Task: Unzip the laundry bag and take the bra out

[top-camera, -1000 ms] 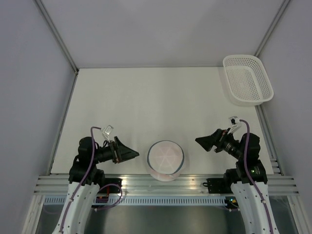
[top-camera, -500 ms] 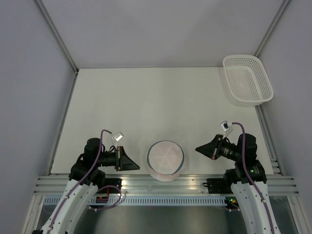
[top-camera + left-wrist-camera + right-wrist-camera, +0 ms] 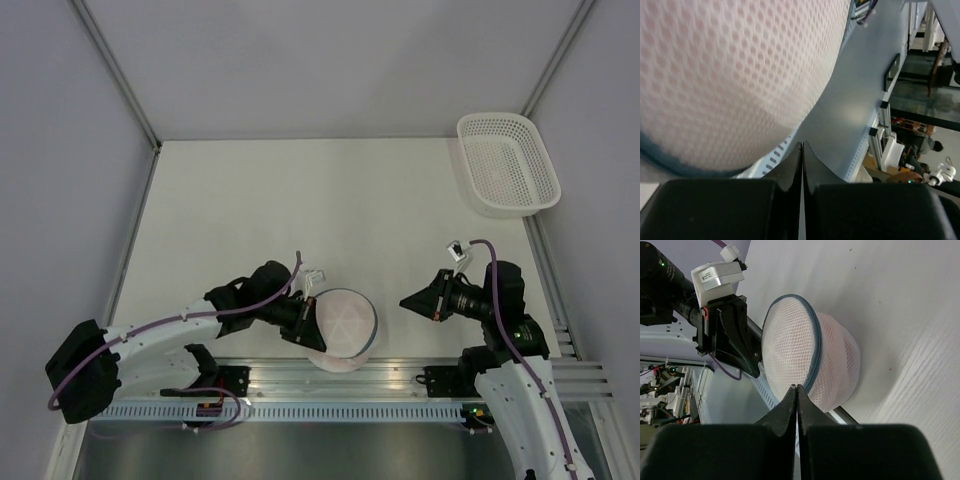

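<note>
The laundry bag [image 3: 340,328] is a round white mesh drum with a grey zipper rim [image 3: 816,347], lying at the table's near edge between the arms. The bra shows only as a pink tint [image 3: 837,365] through the mesh. My left gripper [image 3: 308,326] is shut and empty, its tips right against the bag's left side; whether they touch it I cannot tell. In the left wrist view the mesh [image 3: 725,75] fills the upper left, just past the shut left gripper [image 3: 802,145]. My right gripper [image 3: 404,300] is shut on nothing, a short way right of the bag and pointing at it.
A white perforated basket [image 3: 507,163] sits at the far right corner of the table. The aluminium rail [image 3: 400,376] runs along the near edge right in front of the bag. Grey walls enclose the table on three sides.
The left arm has stretched to the right, bringing its gripper from well left of the bag up to the bag's left side. The right gripper has barely shifted.
</note>
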Robot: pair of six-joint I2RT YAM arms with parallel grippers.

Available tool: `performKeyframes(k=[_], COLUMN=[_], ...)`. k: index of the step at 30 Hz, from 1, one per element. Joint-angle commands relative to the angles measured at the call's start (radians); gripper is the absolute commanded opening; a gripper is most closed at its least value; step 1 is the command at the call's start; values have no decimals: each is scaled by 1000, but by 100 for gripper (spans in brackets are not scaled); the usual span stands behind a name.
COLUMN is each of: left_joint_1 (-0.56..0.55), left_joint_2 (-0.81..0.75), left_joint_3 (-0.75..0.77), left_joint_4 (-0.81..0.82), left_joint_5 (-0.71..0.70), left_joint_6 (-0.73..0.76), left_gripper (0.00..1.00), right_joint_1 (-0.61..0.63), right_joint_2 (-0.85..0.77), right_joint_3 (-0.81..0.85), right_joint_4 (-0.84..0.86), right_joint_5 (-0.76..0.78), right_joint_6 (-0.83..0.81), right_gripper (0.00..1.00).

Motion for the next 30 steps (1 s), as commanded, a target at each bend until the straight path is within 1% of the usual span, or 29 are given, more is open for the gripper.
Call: performKeyframes(k=[1,2,5,6,7,9,10,11,13,14,16,22,26,30], left_joint_1=[-40,-49,-103,-117,-118,-120,-118,-120,-115,-114,-103,-20,58,98], left_joint_2=[89,109,195,221,240,293,307,324,362,375,415,534,593,619], left_joint_3=[77,81,112,115,117,114,117,121,136,155,178,276,320,356], left_joint_4=[114,129,175,204,206,265,273,279,284,284,289,331,429,466], left_joint_5=[-203,-221,-368,-393,-421,-514,-549,-621,-691,-758,-803,-798,-736,-708], left_joint_6=[43,26,-2,-11,-22,-46,-51,-57,-56,-48,-36,27,42,53], left_gripper=[2,2,2,2,2,2,2,2,2,2,2,2,2,2], right_joint_1=[6,6,6,6,6,6,6,6,6,6,8,6,6,6], right_joint_2=[0,2,3,8,12,20,22,25,32,34,34,35,38,72], right_joint_3=[48,45,20,16,8,5,6,6,11,11,11,0,-7,-8], right_joint_4=[-17,-13,8,14,16,17,16,13,8,10,10,14,32,54], right_joint_5=[38,40,58,67,71,77,89,92,97,101,110,144,192,259], right_joint_6=[-32,-29,-12,-6,-9,-10,-18,-20,-27,-27,-24,-30,-35,-32], right_gripper=[0,0,0,0,0,0,0,0,0,1,1,1,0,1])
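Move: The laundry bag's middle lies roughly 6 cm ahead of the left hand, 5 cm to its right and 5 cm below; that hand's shut fingertips are close to the bag's near left side. The bag sits at the table's near edge, with nothing else around it. From the right hand, the bag is about 14 cm to the left, 3 cm back and some 11 cm lower. Against the laundry bag's left side, the left hand's closed fingers push it farther onto the table: they first ease right and forward while sinking, then sweep forward, about 22 cm in all, ending some 6 cm lower. The wrist turns counter-clockwise roughly 35 degrees on the way. The right hand, fingers shut and clear of the bag, drifts forward about 3 cm and sinks slightly. ##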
